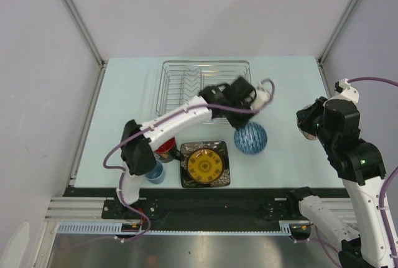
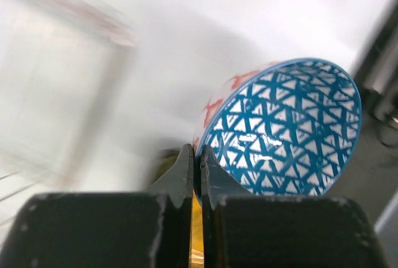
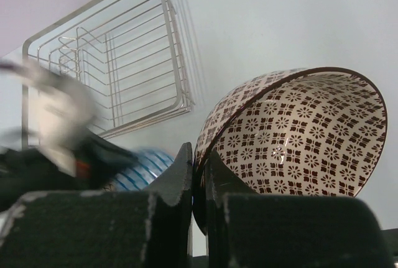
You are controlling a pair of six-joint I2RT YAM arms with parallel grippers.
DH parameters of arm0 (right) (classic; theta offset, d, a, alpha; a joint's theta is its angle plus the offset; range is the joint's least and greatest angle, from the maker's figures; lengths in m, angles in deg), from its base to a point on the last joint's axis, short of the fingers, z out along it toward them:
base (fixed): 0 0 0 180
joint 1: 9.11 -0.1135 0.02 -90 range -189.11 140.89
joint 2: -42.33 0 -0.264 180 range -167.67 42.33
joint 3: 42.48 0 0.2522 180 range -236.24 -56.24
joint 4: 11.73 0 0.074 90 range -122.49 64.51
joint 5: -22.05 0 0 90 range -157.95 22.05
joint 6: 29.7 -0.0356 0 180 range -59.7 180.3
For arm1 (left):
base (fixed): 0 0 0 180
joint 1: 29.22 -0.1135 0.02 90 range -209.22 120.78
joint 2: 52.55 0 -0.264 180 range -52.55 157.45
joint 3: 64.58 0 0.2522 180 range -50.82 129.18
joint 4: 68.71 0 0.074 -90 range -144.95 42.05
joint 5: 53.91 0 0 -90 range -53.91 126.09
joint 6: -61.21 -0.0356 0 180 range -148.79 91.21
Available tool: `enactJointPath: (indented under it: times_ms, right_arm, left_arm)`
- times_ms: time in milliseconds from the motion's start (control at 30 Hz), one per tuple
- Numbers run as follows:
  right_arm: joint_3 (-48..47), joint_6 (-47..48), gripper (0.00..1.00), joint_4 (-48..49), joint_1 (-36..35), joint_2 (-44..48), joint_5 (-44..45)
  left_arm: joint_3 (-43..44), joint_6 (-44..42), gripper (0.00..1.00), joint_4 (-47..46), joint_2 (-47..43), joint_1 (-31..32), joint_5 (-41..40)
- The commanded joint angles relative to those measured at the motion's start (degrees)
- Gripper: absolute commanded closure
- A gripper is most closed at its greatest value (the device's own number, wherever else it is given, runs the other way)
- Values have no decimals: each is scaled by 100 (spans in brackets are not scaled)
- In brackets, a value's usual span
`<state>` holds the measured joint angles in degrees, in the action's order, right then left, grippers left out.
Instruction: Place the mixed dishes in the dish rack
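Observation:
My left gripper [image 2: 198, 153] is shut on the rim of a small bowl [image 2: 286, 131] with a blue triangle lattice inside and red marks on its white outside. In the top view it [image 1: 245, 107] hangs by the front right corner of the silver wire dish rack [image 1: 186, 69]. My right gripper [image 3: 198, 154] is shut on the rim of a cream bowl with brown flowers [image 3: 298, 137], held at the right [image 1: 306, 124]. A yellow round plate [image 1: 206, 165] sits on a dark square plate [image 1: 222, 180].
A black mug with a red inside [image 1: 165, 150] and a light-blue cup [image 1: 155, 173] stand by the left arm's base, partly hidden by it. The rack [image 3: 118, 63] holds nothing. Grey walls close in the table on three sides.

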<state>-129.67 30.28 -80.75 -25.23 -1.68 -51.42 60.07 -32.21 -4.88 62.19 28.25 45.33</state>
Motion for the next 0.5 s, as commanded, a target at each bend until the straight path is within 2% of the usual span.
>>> enactJointPath:
  times_ms: [0,33,67,133,167,267,367,467]
  right_arm:
    - [-268,-65,100,341,12,-73,131]
    - [-268,-100,100,332,21,-90,96]
    - [-260,-100,100,341,12,-108,52]
    - [-225,-135,100,376,21,-160,-18]
    - [-207,-136,100,394,21,-161,-36]
    - [-163,-171,100,455,12,-152,-124]
    - [-128,-180,100,473,21,-99,-212]
    - [-75,-180,100,446,21,-29,-282]
  left_arm:
    - [1854,-712,100,1056,-620,-965,-1140]
    - [2066,-808,100,1197,-524,-1097,-1517]
    - [2286,-1009,100,1199,-497,-1324,-2339]
    - [2314,-1335,100,998,-400,-1571,-3196]
    - [2314,-1415,100,936,-339,-1842,-3913]
    - [2332,-1635,100,742,-15,-2352,-4848]
    - [2332,-1837,100,505,310,-2784,-5290]
    - [2358,-2241,100,49,619,-2943,-6064]
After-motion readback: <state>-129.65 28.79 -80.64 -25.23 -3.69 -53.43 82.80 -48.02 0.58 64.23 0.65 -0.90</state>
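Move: The left hand, the blue-patterned bowl already in its grip, is some 17 cm above the table; the middle of the dish rack lies about 29 cm ahead, 13 cm to its left and 12 cm lower. The yellow dish on its square plate sits about 5 cm back and 13 cm left, and the red mug roughly 30 cm left, nearly level, both some 13 cm below. From the right hand, the rack is about 31 cm ahead, 34 cm left and 28 cm down. The left arm sweeps the pinched blue-patterned bowl fast towards the dish rack, first forward and up and then swinging strongly left, ending about 28 cm farther left, 24 cm farther forward and 15 cm higher, above the rack's left end, after starting to sink slightly. On the way the wrist turns some 65 degrees in all, counter-clockwise and with the fingers swinging up from down-and-right to forward and slightly down, while they stay shut on the bowl's rim. ##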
